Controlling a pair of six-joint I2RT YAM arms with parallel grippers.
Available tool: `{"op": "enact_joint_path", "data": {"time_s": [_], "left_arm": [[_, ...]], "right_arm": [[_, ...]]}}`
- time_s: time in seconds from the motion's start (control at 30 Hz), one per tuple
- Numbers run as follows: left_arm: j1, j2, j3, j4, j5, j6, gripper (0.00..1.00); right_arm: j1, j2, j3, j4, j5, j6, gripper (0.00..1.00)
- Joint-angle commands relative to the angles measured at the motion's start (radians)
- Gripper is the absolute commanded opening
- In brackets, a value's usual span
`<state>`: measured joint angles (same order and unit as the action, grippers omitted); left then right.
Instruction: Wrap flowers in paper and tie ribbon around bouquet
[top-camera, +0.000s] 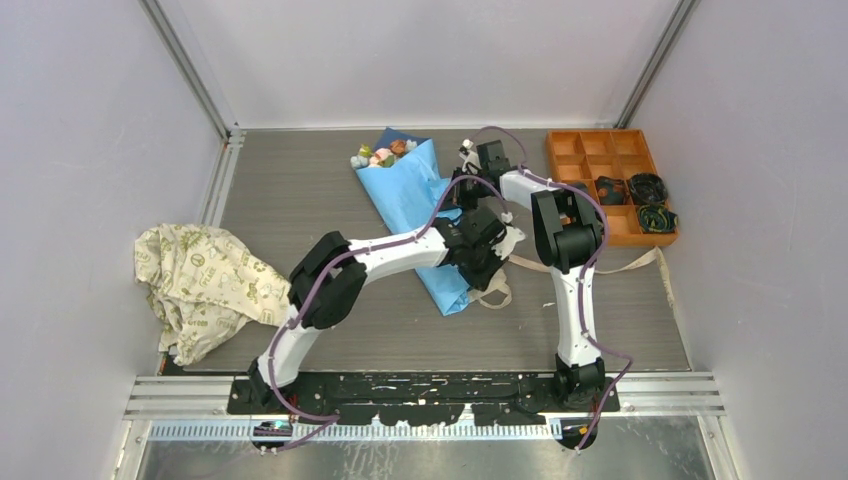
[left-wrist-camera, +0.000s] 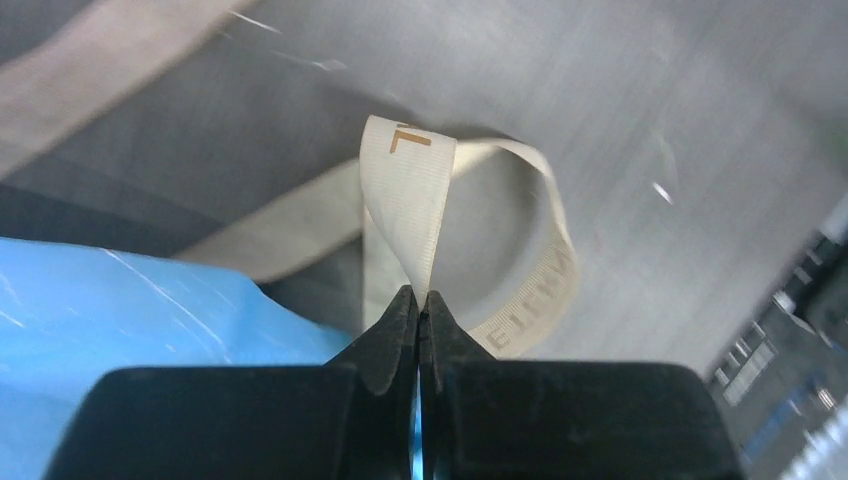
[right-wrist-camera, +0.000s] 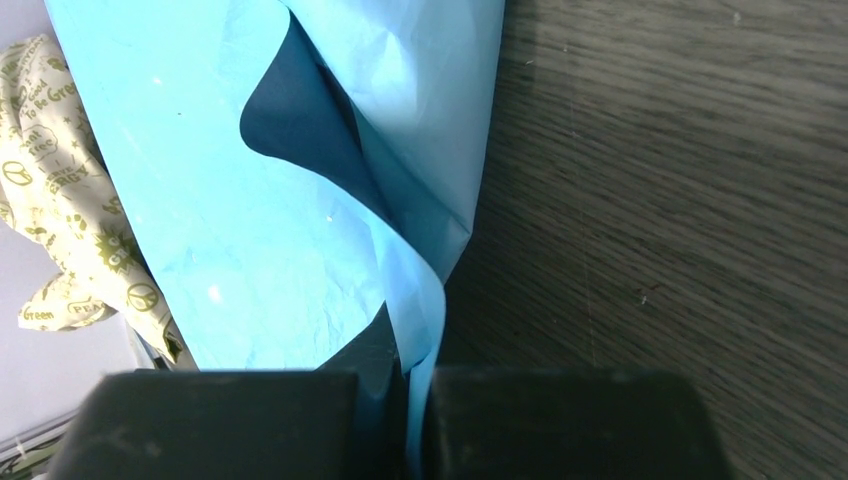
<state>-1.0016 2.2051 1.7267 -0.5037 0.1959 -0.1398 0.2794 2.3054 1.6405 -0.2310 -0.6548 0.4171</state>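
Note:
The bouquet (top-camera: 420, 205) lies slantwise on the table as a light blue paper cone, with the flowers (top-camera: 383, 154) showing at its wide far end. My left gripper (top-camera: 489, 268) (left-wrist-camera: 421, 293) is at the cone's narrow end, shut on a fold of the beige ribbon (left-wrist-camera: 408, 195). The ribbon curls into a loop in front of the jaws and trails right across the table (top-camera: 620, 266). My right gripper (top-camera: 463, 190) (right-wrist-camera: 418, 380) is shut on an edge of the paper (right-wrist-camera: 260, 250) on the cone's right side. The paper's darker inner face shows at a fold.
An orange compartment tray (top-camera: 603, 158) with small dark coils (top-camera: 648, 190) stands at the back right. A crumpled cream cloth with green print (top-camera: 200, 280) (right-wrist-camera: 55, 200) lies at the table's left edge. The two arms come close together over the bouquet.

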Motion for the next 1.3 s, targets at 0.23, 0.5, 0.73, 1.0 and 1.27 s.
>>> {"op": "enact_joint_path", "data": {"time_s": [0.23,0.5,0.73,1.0,1.27], "left_arm": [[-0.023,-0.372,-0.226,-0.581,0.401,0.423,0.00],[0.194,-0.586,-0.607,-0.676,0.273,0.613,0.00],[0.612,-0.568,-0.682,-0.536,0.045,0.680,0.00],[0.832,-0.381,-0.475,-0.387,-0.016,0.577,0.00],[0.904,-0.209,-0.150,-0.159,-0.121,0.284,0.00]], "right_arm": [[0.001,-0.031,0.146,-0.154,0.199,0.137,0.01],[0.000,-0.070,0.211,-0.251,0.206,0.206,0.01],[0.000,-0.102,0.229,-0.299,0.193,0.196,0.01],[0.000,-0.155,0.233,-0.341,0.176,0.194,0.01],[0.003,-0.232,0.069,-0.313,0.147,0.212,0.01]]}}
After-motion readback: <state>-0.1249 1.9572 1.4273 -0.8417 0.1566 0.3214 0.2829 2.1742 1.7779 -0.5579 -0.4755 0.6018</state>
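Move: The left hand, just above the table, already pinches the ribbon. Its way leads round the foot of the paper bouquet, about 5 cm back and 5 cm left of it, to bare table roughly 40 cm left and 12 cm ahead. The flower heads lie about 31 cm ahead and 23 cm left of the left hand. The right hand grips the paper's edge, with the bouquet's foot about 27 cm back and 1 cm left of it. Keeping its pinch on the ribbon, the left hand pulls it back some 16 cm while rising about 8 cm, sweeps left around the bouquet's foot end as it sinks, then curves forward to end about 40 cm left of its start, its wrist turning clockwise, then counter-clockwise. The right hand, still gripping the paper, eases slightly forward and back, turns a little clockwise and lifts about 7 cm. ##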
